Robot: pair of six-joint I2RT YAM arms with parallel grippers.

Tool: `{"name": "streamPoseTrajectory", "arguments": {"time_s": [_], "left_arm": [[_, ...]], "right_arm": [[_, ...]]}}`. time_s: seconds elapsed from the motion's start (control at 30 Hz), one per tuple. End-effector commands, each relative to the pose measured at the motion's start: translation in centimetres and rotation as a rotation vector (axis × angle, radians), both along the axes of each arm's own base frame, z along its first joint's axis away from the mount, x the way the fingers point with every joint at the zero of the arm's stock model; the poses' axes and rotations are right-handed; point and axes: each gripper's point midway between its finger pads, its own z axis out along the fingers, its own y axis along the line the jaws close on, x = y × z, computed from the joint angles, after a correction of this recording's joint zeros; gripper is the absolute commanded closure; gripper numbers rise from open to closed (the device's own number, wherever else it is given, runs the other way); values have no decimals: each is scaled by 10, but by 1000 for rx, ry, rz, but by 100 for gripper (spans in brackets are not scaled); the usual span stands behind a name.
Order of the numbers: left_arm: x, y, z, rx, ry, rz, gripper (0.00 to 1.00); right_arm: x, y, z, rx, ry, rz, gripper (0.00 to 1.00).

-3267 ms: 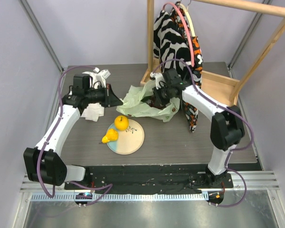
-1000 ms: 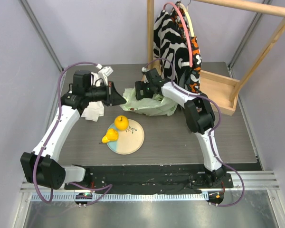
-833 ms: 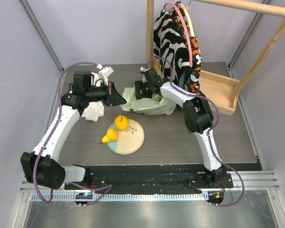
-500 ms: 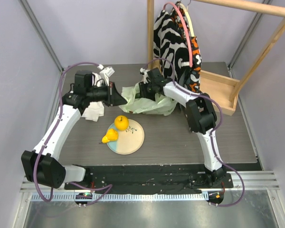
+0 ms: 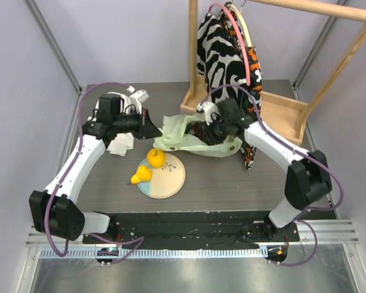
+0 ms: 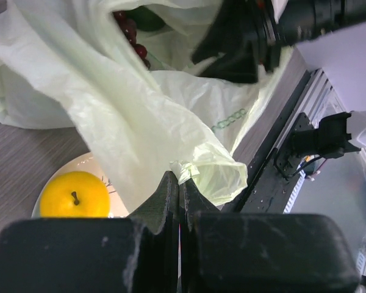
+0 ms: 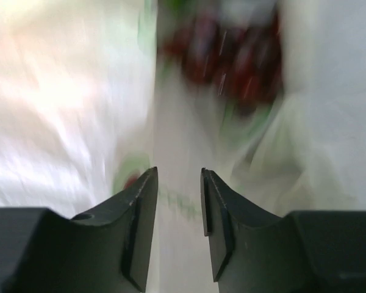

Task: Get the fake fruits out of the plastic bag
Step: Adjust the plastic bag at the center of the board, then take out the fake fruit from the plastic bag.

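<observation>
The pale green plastic bag [image 5: 184,139] lies crumpled behind the plate [image 5: 174,183]. My left gripper [image 5: 149,122] is shut on the bag's left edge [image 6: 189,170] and holds it up. Inside the bag's mouth I see a dark red grape bunch [image 6: 132,32] and part of a green fruit [image 6: 145,18]. My right gripper [image 5: 202,130] is at the bag's right side, pointing into it. In the blurred right wrist view its jaws [image 7: 178,183] stand a little apart, with only bag film beyond them and the grape bunch [image 7: 232,55] ahead. A yellow-orange round fruit [image 5: 156,157] and a yellow pear [image 5: 141,176] sit on the plate.
A wooden rack [image 5: 193,55] with a black-and-white garment [image 5: 222,46] stands at the back right, close behind the right arm. A white cloth [image 5: 119,144] lies under the left arm.
The right arm has swung to the bag's left side and back, and its jaws have opened a little. The bag has shifted and spread. The left gripper keeps its hold.
</observation>
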Motion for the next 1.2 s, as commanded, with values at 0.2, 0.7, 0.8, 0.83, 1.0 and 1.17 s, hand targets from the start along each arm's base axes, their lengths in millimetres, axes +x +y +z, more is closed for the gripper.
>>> {"name": "streamPoseTrajectory", "arguments": {"time_s": [0.2, 0.7, 0.8, 0.83, 1.0, 1.17], "left_arm": [[-7, 1, 5, 6, -52, -19, 100], [-16, 1, 9, -3, -68, -27, 100], [-15, 1, 10, -1, -74, -31, 100], [-16, 1, 10, 2, -69, -32, 100], [-16, 2, 5, 18, -66, -40, 100], [-16, 2, 0, 21, -46, -43, 100]], "right_arm": [[-99, -105, -51, -436, 48, 168, 53], [7, -39, -1, -338, -273, 330, 41], [30, -40, -15, -367, -271, 291, 40], [42, -43, -15, -377, -291, 257, 40], [83, -60, -20, -404, -314, 166, 39], [106, -69, -21, -427, -336, 143, 36]]}}
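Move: The right hand hovers over the open plastic bag. The bag's right end lies about 6 cm ahead of it, 9 cm to its right and 10 cm below. The grapes inside sit some 12 cm ahead and 5 cm to its left, the apple roughly level with it and 22 cm to its left. The left hand already holds the bag's left end; from there the bag's right end is about 11 cm ahead, 27 cm to the right and 21 cm lower. Back, right and down first: the right hand swoops about 16 cm, then turns forward for some 18 cm, rising and sinking again into the bag's right end as its half-open fingers open wider. It tips about 30 degrees so the fingers point more steeply down, the plastic close over its wrist. The left hand keeps its pinch, easing back slightly. ##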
